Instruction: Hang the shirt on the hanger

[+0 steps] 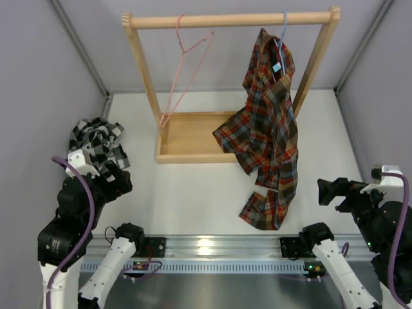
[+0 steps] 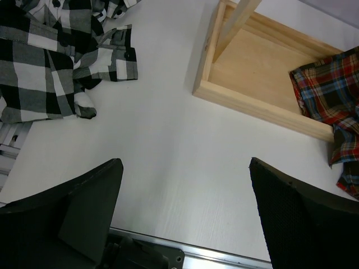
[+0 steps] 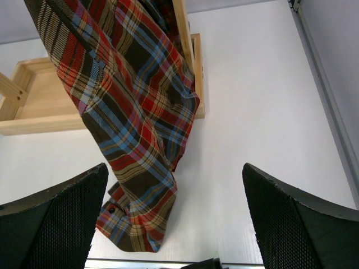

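Observation:
The shirt [image 1: 96,143], black-and-white check, lies crumpled on the table at the left; in the left wrist view the shirt [image 2: 50,61] fills the upper left. The thin pink hanger [image 1: 188,77] hangs bare from the wooden rail, left of centre. My left gripper [image 1: 118,180] hovers just in front of the shirt, open and holding nothing [image 2: 185,185]. My right gripper [image 1: 329,192] is at the near right, open and holding nothing [image 3: 175,190], pointing toward the plaid cloth.
A wooden rack [image 1: 232,20] with a tray base [image 1: 190,138] stands at the back. A red, orange and blue plaid shirt [image 1: 267,135] hangs from a light blue hanger [image 1: 283,29], its tail reaching the table [image 3: 134,185]. Grey walls close both sides.

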`<state>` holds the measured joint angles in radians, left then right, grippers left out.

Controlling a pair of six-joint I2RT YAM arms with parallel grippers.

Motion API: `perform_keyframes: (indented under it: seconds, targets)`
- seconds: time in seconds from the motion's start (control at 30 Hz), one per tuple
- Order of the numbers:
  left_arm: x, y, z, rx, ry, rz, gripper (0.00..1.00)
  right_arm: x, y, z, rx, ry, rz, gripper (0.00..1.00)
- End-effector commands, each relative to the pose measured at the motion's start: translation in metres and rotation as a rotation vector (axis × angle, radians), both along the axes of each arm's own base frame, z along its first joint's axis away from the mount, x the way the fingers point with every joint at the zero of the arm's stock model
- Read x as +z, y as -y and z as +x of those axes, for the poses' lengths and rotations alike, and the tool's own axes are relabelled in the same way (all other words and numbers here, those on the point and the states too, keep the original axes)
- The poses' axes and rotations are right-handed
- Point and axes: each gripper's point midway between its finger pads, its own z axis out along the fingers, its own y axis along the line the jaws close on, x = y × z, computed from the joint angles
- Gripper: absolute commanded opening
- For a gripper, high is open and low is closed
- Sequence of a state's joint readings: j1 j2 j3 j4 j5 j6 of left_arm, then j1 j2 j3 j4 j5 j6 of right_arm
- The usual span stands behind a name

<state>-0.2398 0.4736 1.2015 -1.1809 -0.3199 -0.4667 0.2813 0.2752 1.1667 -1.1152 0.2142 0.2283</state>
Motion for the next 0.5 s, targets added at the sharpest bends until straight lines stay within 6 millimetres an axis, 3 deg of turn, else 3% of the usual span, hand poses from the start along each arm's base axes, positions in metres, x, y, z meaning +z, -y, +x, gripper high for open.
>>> perform_keyframes:
  seconds: [0.0,0.17,0.3,0.33,0.47]
  targets:
    - [0.006,-0.004,0.005,0.047,-0.003,-0.011,0.98,0.017,-0.004,0.001,0.027,0.061,0.014,1.00]
    - [0.001,-0.010,0.008,0.117,-0.017,-0.035,0.98,0.021,-0.005,-0.002,0.040,0.080,0.020,0.99]
    - [-0.013,-0.023,0.024,0.234,-0.058,-0.012,0.98,0.023,-0.011,-0.002,0.058,0.099,0.055,0.99]
    - [-0.028,-0.022,0.036,0.269,-0.102,-0.017,0.98,0.020,-0.016,0.000,0.079,0.092,0.065,1.00]
    - [-0.042,-0.023,0.077,0.391,-0.106,-0.049,0.98,0.020,-0.029,0.004,0.130,0.086,0.105,0.99]
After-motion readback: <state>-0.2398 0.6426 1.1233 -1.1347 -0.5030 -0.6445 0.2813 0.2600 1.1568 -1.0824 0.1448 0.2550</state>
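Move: The black-and-white checked shirt lies rumpled on the table about 30 cm ahead of the left hand, some 24 cm to its left and 27 cm below. The rack's near left corner is straight ahead, roughly 24 cm out and also 27 cm down; the empty pink hanger hangs some 38 cm ahead, 14 cm to the right and 14 cm above. From the right hand the checked shirt lies about 33 cm ahead, 83 cm left and 29 cm below. Towards the black-and-white checked shirt, still well clear of it, the open left hand starts slowly and then picks up speed, going forward and down about 5 cm with a small drift to the left. Its wrist swings some 15 degrees counter-clockwise to face the shirt and tips slightly downward; the fingers stay wide open. ##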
